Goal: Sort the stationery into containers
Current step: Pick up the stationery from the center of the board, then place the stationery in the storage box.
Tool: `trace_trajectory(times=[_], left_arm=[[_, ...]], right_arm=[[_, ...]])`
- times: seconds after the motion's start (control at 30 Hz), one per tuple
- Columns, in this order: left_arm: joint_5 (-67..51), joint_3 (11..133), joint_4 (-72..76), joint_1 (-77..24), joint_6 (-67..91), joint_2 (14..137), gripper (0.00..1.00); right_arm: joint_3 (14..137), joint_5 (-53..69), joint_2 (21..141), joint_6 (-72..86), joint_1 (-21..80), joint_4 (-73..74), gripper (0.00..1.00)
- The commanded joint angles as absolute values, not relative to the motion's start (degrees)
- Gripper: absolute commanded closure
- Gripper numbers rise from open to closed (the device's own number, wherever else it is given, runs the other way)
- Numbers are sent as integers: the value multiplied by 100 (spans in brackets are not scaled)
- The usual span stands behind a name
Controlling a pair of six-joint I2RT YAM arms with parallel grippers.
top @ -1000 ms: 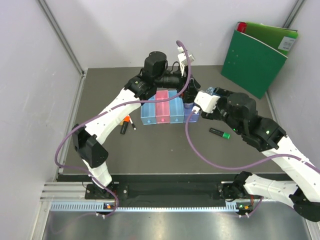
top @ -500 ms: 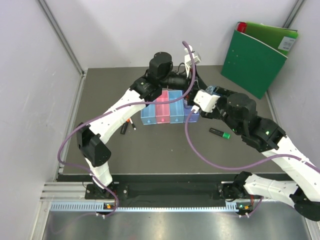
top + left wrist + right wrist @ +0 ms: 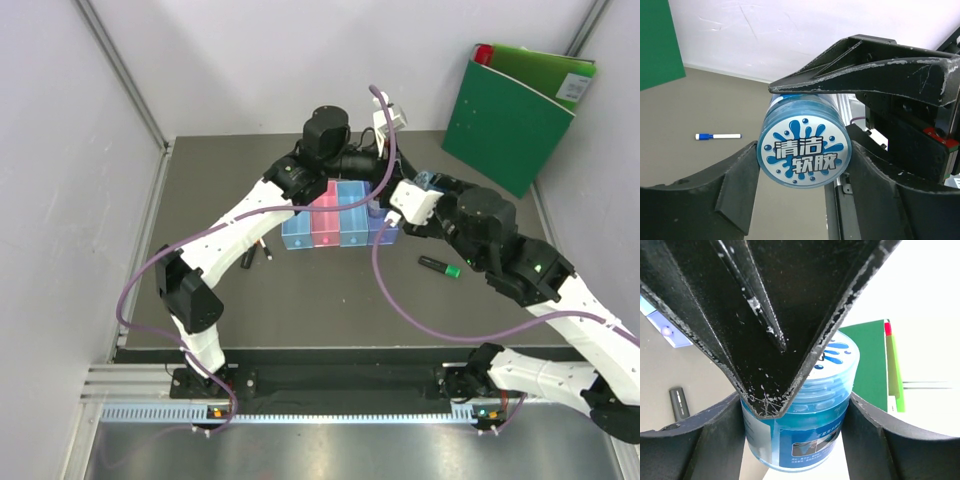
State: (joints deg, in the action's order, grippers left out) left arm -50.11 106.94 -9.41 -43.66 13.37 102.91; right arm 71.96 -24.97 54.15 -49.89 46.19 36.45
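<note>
A round blue jar (image 3: 804, 155) with a printed lid hangs above the right end of the containers (image 3: 325, 228), a row of blue, pink, blue and purple bins. Both grippers are shut on it: my left gripper (image 3: 802, 167) across the lid, my right gripper (image 3: 800, 435) across the body (image 3: 810, 440). In the top view the two grippers meet at the jar (image 3: 376, 208), which is mostly hidden. A green-capped marker (image 3: 440, 266) lies right of the bins. An orange-capped marker (image 3: 247, 257) and a thin pen (image 3: 266, 248) lie left of them. A white pen (image 3: 717, 136) shows on the table.
A big green binder (image 3: 515, 110) leans in the back right corner. The left arm arches over the bins from the left, and its purple cable (image 3: 200, 250) hangs above the table. The right arm reaches in from the front right.
My left gripper has moved right over the bins to the jar in the right gripper and narrowed its jaws onto the lid. The right arm has barely moved.
</note>
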Motion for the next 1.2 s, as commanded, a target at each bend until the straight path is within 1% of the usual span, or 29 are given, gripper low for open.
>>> trace_trajectory(times=[0.0, 0.03, 0.07, 0.1, 0.13, 0.17, 0.2, 0.23, 0.3, 0.33, 0.37, 0.4, 0.43, 0.6, 0.7, 0.87, 1.03, 1.13, 1.17], left_arm=[[-5115, 10942, -923, -4491, 1248, 10318, 36], [-5089, 10942, -958, -4500, 1222, 10318, 38], [-5080, 10934, -967, -4491, 1222, 10310, 40], [-5071, 10934, -967, -4491, 1213, 10301, 46], [-5054, 10925, -975, -4491, 1213, 10301, 59], [-5028, 10925, -984, -4491, 1204, 10292, 67], [-5010, 10925, -984, -4491, 1204, 10283, 72], [-5001, 10925, -993, -4491, 1204, 10275, 79], [-4957, 10925, -1011, -4491, 1195, 10274, 83], [-4940, 10925, -1019, -4500, 1187, 10274, 86], [-4905, 10925, -1046, -4491, 1169, 10257, 90], [-4887, 10916, -1072, -4491, 1160, 10257, 92], [-4869, 10916, -1098, -4491, 1134, 10248, 93], [-4554, 10837, -1536, -4474, 713, 10108, 97], [-4334, 10679, -1844, -4395, 396, 9941, 96], [-3622, 10240, -2381, -4184, -314, 9529, 96], [-3419, 9897, -2943, -3578, -562, 9255, 96], [-3025, 9835, -3207, -3323, -886, 9150, 96], [-2693, 9826, -3399, -3287, -1175, 9141, 96]], right_arm=[[7172, -2593, 5230, -5010, 4702, 3085, 83], [7146, -2601, 5229, -5001, 4702, 3076, 75], [7137, -2593, 5221, -5010, 4702, 3076, 69], [7102, -2593, 5212, -5001, 4702, 3067, 62], [7084, -2584, 5203, -5010, 4702, 3067, 49], [7067, -2584, 5203, -4992, 4702, 3050, 42], [7023, -2575, 5186, -4992, 4702, 3041, 36], [7014, -2584, 5186, -4992, 4711, 3015, 27], [6953, -2601, 5168, -4975, 4702, 2988, 20], [6943, -2610, 5159, -4966, 4702, 2953, 13], [6909, -2628, 5150, -4940, 4702, 2953, 9], [6900, -2628, 5150, -4922, 4702, 2944, 3], [6891, -2645, 5133, -4887, 4702, 2936, 0], [6829, -2663, 5028, -4703, 4685, 2909, 0], [6847, -2576, 4922, -4615, 4649, 3136, 0], [6943, -2225, 4729, -4544, 4518, 3708, 0], [6996, -1881, 4588, -4509, 4316, 4103, 0], [6979, -1854, 4544, -4526, 4272, 4157, 1], [6952, -1863, 4544, -4579, 4245, 4149, 0]])
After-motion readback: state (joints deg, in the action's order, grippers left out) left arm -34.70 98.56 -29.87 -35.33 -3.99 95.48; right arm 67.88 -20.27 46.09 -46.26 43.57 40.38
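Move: The blue jar is already in both my hands: my left pads grip it, and it also sits right between my right pads. From my left hand the light-blue drawer beside the purple one lies about 16 cm ahead, 10 cm left and 34 cm below. At that depth, the purple drawer is 16 cm ahead and 3 cm left, the pink one 16 cm ahead and 17 cm left, and the green-capped marker 3 cm ahead, 10 cm right. My right hand spreads its fingers wide, letting go of the blue jar, then backs off 3 to 4 cm, back and to the right. My left hand keeps its grip, sinking slowly at first, then swings faster leftward, down and forward towards the open drawers, roughly 10 cm left and 8 cm down, fingertips dipping and turning counter-clockwise, about 20 degrees each. ##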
